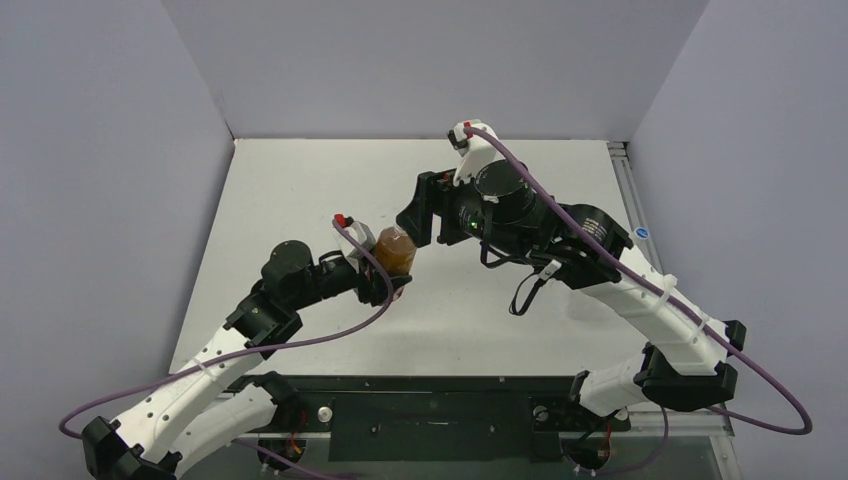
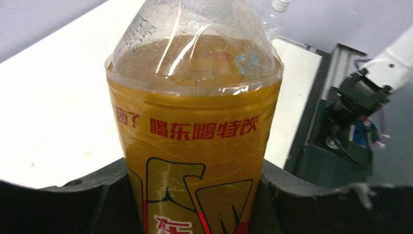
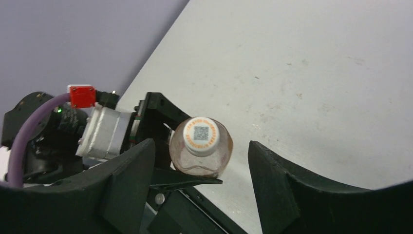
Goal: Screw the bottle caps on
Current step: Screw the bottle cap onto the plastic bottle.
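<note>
My left gripper (image 1: 385, 281) is shut on the lower body of the bottle (image 1: 396, 250) with amber-orange liquid and holds it upright above the table. In the left wrist view the bottle (image 2: 195, 146) fills the frame between the two black fingers (image 2: 302, 200). A white cap (image 3: 201, 135) with an orange ring and a printed code sits on the neck of this bottle (image 3: 199, 163). My right gripper (image 3: 200, 146) hovers over the cap, open, its fingers apart on either side and not touching it. Part of a clear bottle (image 2: 272, 22) shows behind.
The white table (image 1: 300, 180) is enclosed by grey walls at the back and both sides. A metal rail (image 1: 625, 180) runs along its right edge. The right arm (image 1: 560, 230) reaches across the table's middle; purple cables trail from both wrists.
</note>
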### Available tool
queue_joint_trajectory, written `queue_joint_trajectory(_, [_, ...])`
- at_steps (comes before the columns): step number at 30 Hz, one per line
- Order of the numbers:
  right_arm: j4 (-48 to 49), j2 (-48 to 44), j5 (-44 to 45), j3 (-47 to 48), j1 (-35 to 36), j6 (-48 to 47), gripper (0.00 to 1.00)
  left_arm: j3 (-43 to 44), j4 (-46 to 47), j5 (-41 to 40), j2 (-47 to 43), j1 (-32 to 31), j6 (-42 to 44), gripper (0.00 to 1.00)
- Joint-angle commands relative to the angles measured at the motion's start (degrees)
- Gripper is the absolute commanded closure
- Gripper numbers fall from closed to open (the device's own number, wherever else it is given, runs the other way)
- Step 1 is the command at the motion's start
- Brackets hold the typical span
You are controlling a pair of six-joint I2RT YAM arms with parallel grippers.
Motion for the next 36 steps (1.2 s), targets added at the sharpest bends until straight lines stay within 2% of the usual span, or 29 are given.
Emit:
queue_joint_trajectory(1, [-4.54, 1.71, 15.17, 3.95, 1.47, 7.3, 0.38, 1.19, 1.64, -9.46, -1.05, -0.26, 3.26, 1.0])
queue_joint_trajectory(5, [-6.06, 5.51, 19.07, 6.74, 3.13, 8.59, 0.47, 1.16, 2.06, -12.29, -1.2, -0.28, 4.46, 1.0])
queue_joint_trajectory(13, [-5.87, 10.03, 20.3, 10.7, 4.92, 9.47, 0.49, 0.72, 2.11, -13.56, -0.31, -0.5, 4.92, 1.0])
queue_joint_trajectory(18, [-5.94, 11.53, 21.13, 11.38, 5.1, 9.99, 0.54, 0.4, 2.16, -13.77, -0.27, -0.6, 6.37, 1.0])
queue_joint_trajectory(27, [-6.81, 12.84, 22.31, 13.27, 5.1, 9.64, 0.57, 0.16, 1.81, -13.6, 0.08, -1.05, 6.68, 1.0])
queue_joint_trajectory(32, [-6.95, 12.67, 22.16, 12.77, 5.36, 9.61, 0.64, 0.12, 1.85, -13.95, 0.28, -1.06, 6.65, 1.0])
queue_joint_trajectory(36, [-7.11, 12.7, 22.1, 11.93, 5.54, 9.71, 0.63, 0.12, 2.02, -13.95, 0.49, -1.15, 6.51, 1.0])
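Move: Just off the right hand's open fingers sits the white cap on the orange drink bottle, about 2 cm ahead, 2 cm to the left and 3 cm below. The bottle's middle lies some 2 cm ahead, 3 cm left and 13 cm below that hand, with the left gripper around its lower part, another 2 cm lower. From the left hand, the cap is about 11 cm straight above. Swinging the right wrist clockwise nearly 20 degrees, the right hand goes about 4 cm forward, then left and down to bring its fingers around the cap, rising slightly at the end. The fingers narrow to just wider than the cap. The left hand keeps hold of the bottle, carrying it some 4 cm forward and slightly left while turning about 10 degrees counter-clockwise. ##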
